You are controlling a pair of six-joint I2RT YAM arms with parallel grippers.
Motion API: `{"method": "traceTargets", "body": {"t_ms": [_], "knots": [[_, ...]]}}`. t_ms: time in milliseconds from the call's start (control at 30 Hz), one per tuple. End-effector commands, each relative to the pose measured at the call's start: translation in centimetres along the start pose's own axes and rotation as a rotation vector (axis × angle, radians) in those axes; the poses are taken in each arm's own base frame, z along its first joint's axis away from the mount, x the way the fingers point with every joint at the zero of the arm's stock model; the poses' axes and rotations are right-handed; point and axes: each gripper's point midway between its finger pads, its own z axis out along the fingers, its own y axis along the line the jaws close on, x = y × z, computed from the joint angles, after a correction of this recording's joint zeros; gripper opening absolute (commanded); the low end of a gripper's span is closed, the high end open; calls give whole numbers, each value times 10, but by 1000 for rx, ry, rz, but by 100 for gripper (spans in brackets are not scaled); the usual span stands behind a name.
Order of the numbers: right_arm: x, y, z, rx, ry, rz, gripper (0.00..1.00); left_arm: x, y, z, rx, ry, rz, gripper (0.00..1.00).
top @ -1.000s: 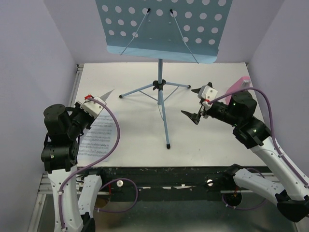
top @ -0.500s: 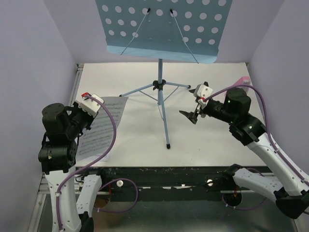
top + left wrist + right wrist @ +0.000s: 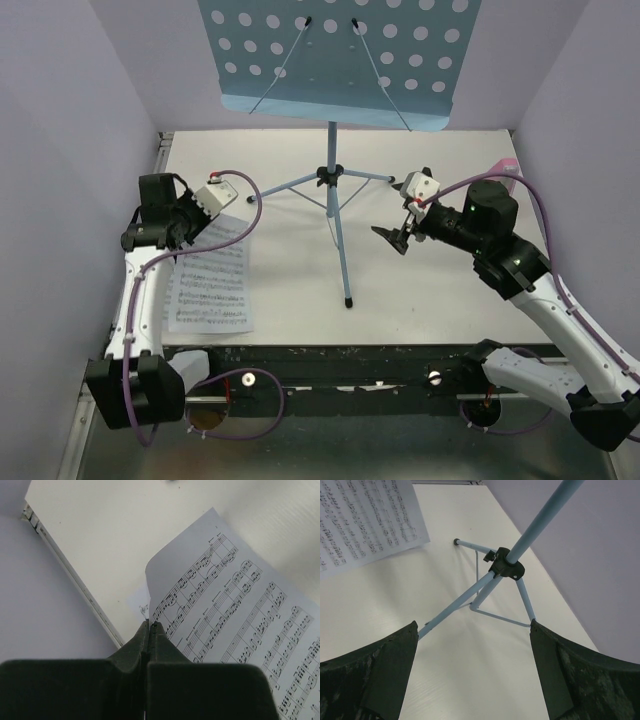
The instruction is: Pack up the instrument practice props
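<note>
The light-blue music stand stands at mid-table, with its hole-punched desk (image 3: 335, 60) high at the back and its tripod legs (image 3: 340, 215) spread below. A white sheet-music page (image 3: 210, 285) lies on the table at the left. My left gripper (image 3: 183, 240) is shut on the page's far left edge (image 3: 225, 610), the jaws pressed together on the paper (image 3: 150, 626). My right gripper (image 3: 395, 240) is open and empty, right of the stand's pole, facing the tripod hub (image 3: 506, 567). The pink metronome (image 3: 503, 166) shows partly behind the right arm at the far right.
Lilac walls close in the left, right and back. The table's left edge (image 3: 75, 580) runs close beside the left gripper. The stand's front leg reaches toward the near edge (image 3: 347, 298).
The left arm has swung forward and down, and the page it holds now lies flatter on the table at the left. The right arm has barely moved.
</note>
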Motion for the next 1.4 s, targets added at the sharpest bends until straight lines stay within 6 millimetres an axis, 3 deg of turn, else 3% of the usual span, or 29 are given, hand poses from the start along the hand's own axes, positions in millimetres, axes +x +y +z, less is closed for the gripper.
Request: {"method": "traceTargets", "body": {"t_ms": [0,333,667,867,1067,1367], "knots": [[-2,-8,-8,57,8,-3,100,22,35,27,-39,88,117,0],[3,-8,-14,72,27,-28,100,61,42,68,46,207,199,0],[6,-5,-12,57,32,-19,99,87,43,88,61,303,176,0],[6,-5,-11,55,32,-20,100,108,57,97,-28,377,211,0],[7,-6,-11,52,44,-24,100,112,54,104,-7,397,149,0],[8,-6,-9,42,59,-22,99,129,45,105,-13,465,66,31]]}}
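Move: The left gripper already pinches the sheet music near its far-left corner; the page's middle trails about 10 cm back, 3 cm right and 14 cm below. The table spot for that corner is some 6 cm ahead, 9 cm left and 17 cm down. From this gripper, the music stand's left foot is roughly 20 cm ahead and 4 cm right, and the table's left edge about 24 cm left, level with it. From the right gripper that spot lies around 50 cm left, 10 cm ahead, 30 cm below. Bring the left gripper down about 13 cm towards the table, carrying the pinched far-left corner of the sheet music some 9 cm left and 6 cm forward, quick at first and then easing. Roll its left side up and tip the fingers further down, some 20 degrees, and only at the very end part the fingers a little around the paper. ##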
